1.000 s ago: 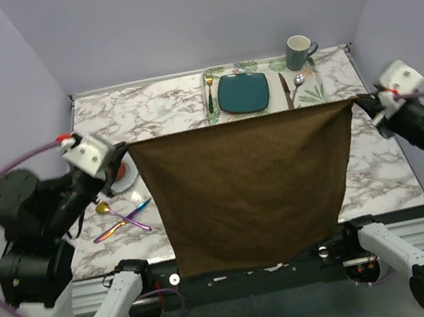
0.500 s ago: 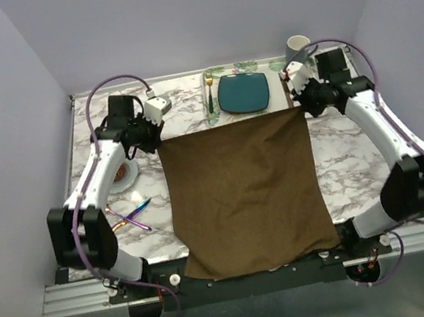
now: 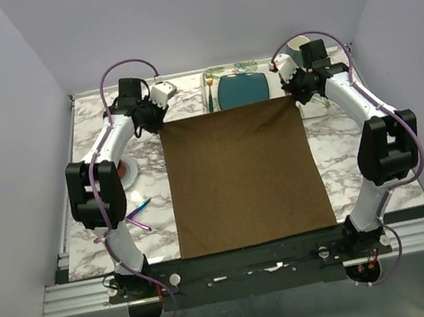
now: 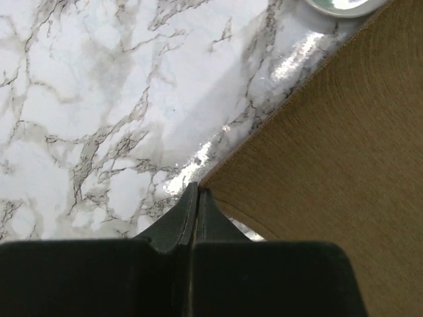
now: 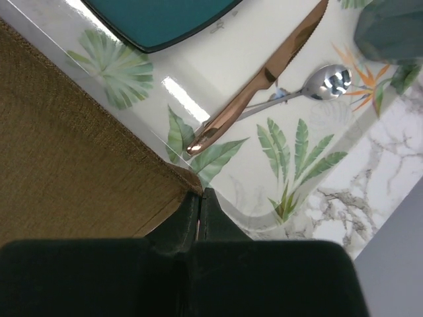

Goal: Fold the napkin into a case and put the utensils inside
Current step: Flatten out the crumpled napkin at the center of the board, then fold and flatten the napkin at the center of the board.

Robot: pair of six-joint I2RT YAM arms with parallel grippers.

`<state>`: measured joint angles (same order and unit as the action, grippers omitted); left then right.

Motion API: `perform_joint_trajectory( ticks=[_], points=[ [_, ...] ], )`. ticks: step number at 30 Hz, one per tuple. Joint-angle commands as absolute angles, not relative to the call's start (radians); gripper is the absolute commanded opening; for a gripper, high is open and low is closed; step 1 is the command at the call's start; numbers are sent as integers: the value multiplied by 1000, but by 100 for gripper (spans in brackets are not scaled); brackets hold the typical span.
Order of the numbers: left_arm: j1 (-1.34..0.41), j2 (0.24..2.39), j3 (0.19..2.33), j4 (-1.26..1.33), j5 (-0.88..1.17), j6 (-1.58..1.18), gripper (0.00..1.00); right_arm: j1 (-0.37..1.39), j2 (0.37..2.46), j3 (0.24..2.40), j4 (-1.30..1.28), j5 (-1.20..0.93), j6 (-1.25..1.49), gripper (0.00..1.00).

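Note:
The dark brown napkin is held stretched out over the middle of the table, its near edge at the table's front. My left gripper is shut on its far left corner, and my right gripper is shut on its far right corner. In the left wrist view the cloth curls up into the closed tips of the left gripper. The right wrist view shows the napkin pinched the same way by the right gripper. The iridescent utensils lie left of the napkin, partly hidden behind my left arm.
The teal plate sits on a leaf-printed placemat just beyond the napkin's far edge, with a gold fork to its left. A copper knife, a silver spoon and a mug are at its right. A small dish stands at the left.
Both arms have swung from the near side out to the far side of the table, carrying the held corners down and away. The napkin still hangs from the grippers, but lower.

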<state>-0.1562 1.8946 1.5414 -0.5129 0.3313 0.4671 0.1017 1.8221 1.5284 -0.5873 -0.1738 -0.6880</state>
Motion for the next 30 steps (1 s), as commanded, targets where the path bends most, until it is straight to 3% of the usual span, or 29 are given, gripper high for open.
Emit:
perform_joint_trajectory(
  ticks=[1,8,13,21,30],
  points=[
    [-147,1708,1447,-674,463,602,0,78,1675,1459,-655,-202,-790,1],
    [-215,1379,1129,-897,531,774,0,75,1359,1137,-851,-320,-1044,1],
    [-470,1198,836,-835,341,763,0,106,1220,877,-896,-330,-1112,1],
    [-505,1431,805,-674,223,690,0,184,1391,775,-703,-221,-1016,1],
    [-367,1689,1027,-638,163,736,0,179,1664,1023,-658,-152,-963,1]
  ],
)
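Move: Each hand holds a far corner of the spread napkin; the open middle of the table, where it is to lie, is about 21 cm back and 12 cm below, some 21 cm to the left hand's right and 22 cm to the right hand's left. The saucer lies 9 cm back and 13 cm left of the left hand, the crossed utensils 24 cm back and 12 cm left. From the right hand, the plate is 13 cm ahead, 16 cm left; the knife 9 cm ahead, 1 cm left. Keeping their pinch on the napkin's two far corners, both hands sweep back towards the bases side by side, rising about 3 cm at first and then sinking low over the table, some 29 cm back with the left and 24 cm with the right. Fingers tipping some 20 to 25 degrees more steeply down, left wrist turning clockwise and right counter-clockwise, they then come forward again by 4 to 6 cm, ending 10 to 12 cm lower than they began with the corners still held. ##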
